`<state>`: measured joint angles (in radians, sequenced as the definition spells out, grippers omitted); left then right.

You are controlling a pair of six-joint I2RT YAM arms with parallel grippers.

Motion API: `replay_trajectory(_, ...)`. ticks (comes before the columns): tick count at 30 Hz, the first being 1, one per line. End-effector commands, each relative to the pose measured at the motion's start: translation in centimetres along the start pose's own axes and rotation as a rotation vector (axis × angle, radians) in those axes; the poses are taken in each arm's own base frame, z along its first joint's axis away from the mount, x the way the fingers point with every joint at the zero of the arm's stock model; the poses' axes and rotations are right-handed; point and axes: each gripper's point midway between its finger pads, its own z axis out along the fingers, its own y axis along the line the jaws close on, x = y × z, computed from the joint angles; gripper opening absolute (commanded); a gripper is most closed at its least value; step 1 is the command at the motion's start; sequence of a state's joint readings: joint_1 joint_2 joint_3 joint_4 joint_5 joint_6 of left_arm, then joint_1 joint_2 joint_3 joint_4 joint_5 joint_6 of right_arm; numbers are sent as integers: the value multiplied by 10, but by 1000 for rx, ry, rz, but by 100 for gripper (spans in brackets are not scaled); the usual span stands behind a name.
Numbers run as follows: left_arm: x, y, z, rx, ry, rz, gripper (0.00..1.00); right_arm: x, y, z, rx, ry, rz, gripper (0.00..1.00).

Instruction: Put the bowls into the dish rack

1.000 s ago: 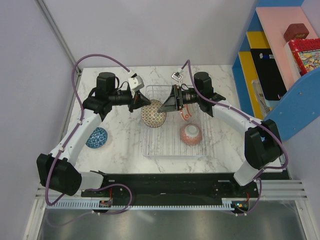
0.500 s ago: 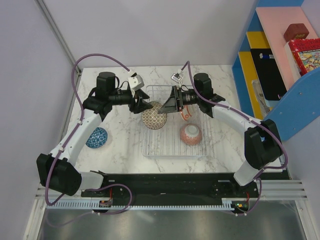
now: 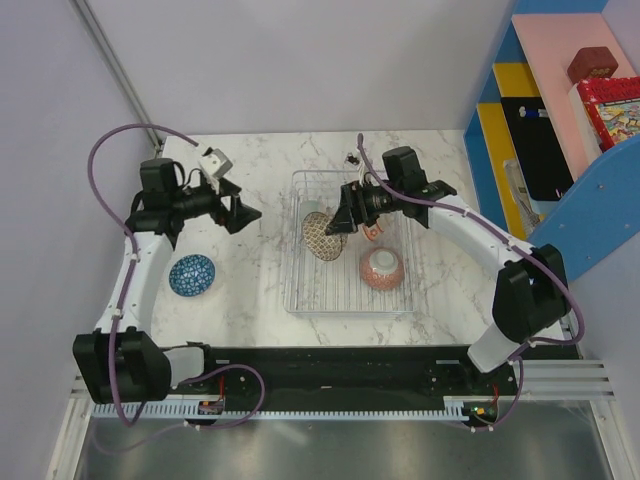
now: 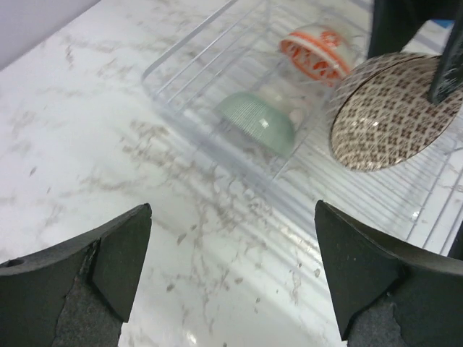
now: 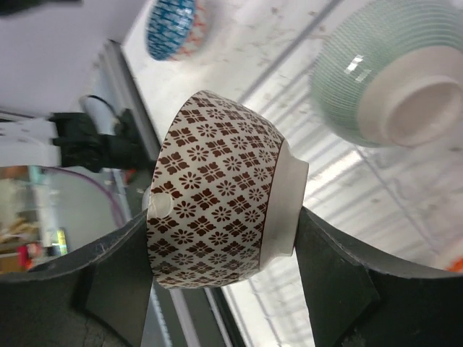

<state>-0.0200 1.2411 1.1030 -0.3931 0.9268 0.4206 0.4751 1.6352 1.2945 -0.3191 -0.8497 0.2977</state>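
My right gripper [image 3: 338,222] is shut on a brown-and-white patterned bowl [image 3: 324,236], one finger on its rim and one on its foot. It holds that bowl [image 5: 217,181] tilted on edge over the silver wire dish rack [image 3: 348,308]. A pale green bowl [image 3: 312,207] lies upside down at the rack's far left. An orange-red-and-white bowl [image 3: 382,268] sits at its near right. A blue-patterned bowl [image 3: 192,275] stands on the marble table left of the rack. My left gripper [image 3: 243,212] is open and empty, well left of the rack, above bare marble [image 4: 231,217].
A blue and pink shelf unit [image 3: 560,130] with boxes stands past the table's right edge. A grey wall runs close along the left side. The arm bases and a black rail [image 3: 340,365] line the near edge.
My left gripper opened, let go of the brown patterned bowl and drew back to the left. The right gripper kept the bowl and tipped it more upright over the rack.
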Motion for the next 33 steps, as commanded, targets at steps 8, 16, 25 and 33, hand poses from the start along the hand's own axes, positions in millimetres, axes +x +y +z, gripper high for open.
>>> replay_trajectory(8,65,11,-61,-192,44,-155,100,0,-36,-27,428,70,-524,0)
replay_trajectory(16,75,14,-72,-249,21,-155,100,9,-22,-14,584,132,-807,0)
replay_trajectory(25,79,20,-83,-267,-27,-189,100,43,-20,15,664,259,-1049,0)
replay_trajectory(33,81,20,-83,-258,-33,-195,100,65,-23,41,761,354,-1268,0)
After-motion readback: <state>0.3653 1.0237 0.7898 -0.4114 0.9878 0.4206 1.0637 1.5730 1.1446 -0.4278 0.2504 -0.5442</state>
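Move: Below the right hand, which still grips the brown bowl, the rack's empty front-left space lies about 6 cm back, 3 cm left and 15 cm down; at like height are the pink bowl 6 cm back and 10 cm right, the green bowl 6 cm ahead and 7 cm left, and the orange bowl 6 cm ahead and 7 cm right. From the open left hand the blue bowl is roughly 11 cm back, 17 cm left and 22 cm down. Tipping its fingers down and rolling the brown bowl over by some 80 degrees in all, the right hand keeps its hold and sinks about 8 cm towards the rack's front-left space, swinging briefly right and forward before drawing back. The empty left hand, fingers wide open, sweeps left about 10 cm, down and a little back towards the blue bowl, turning counter-clockwise. ##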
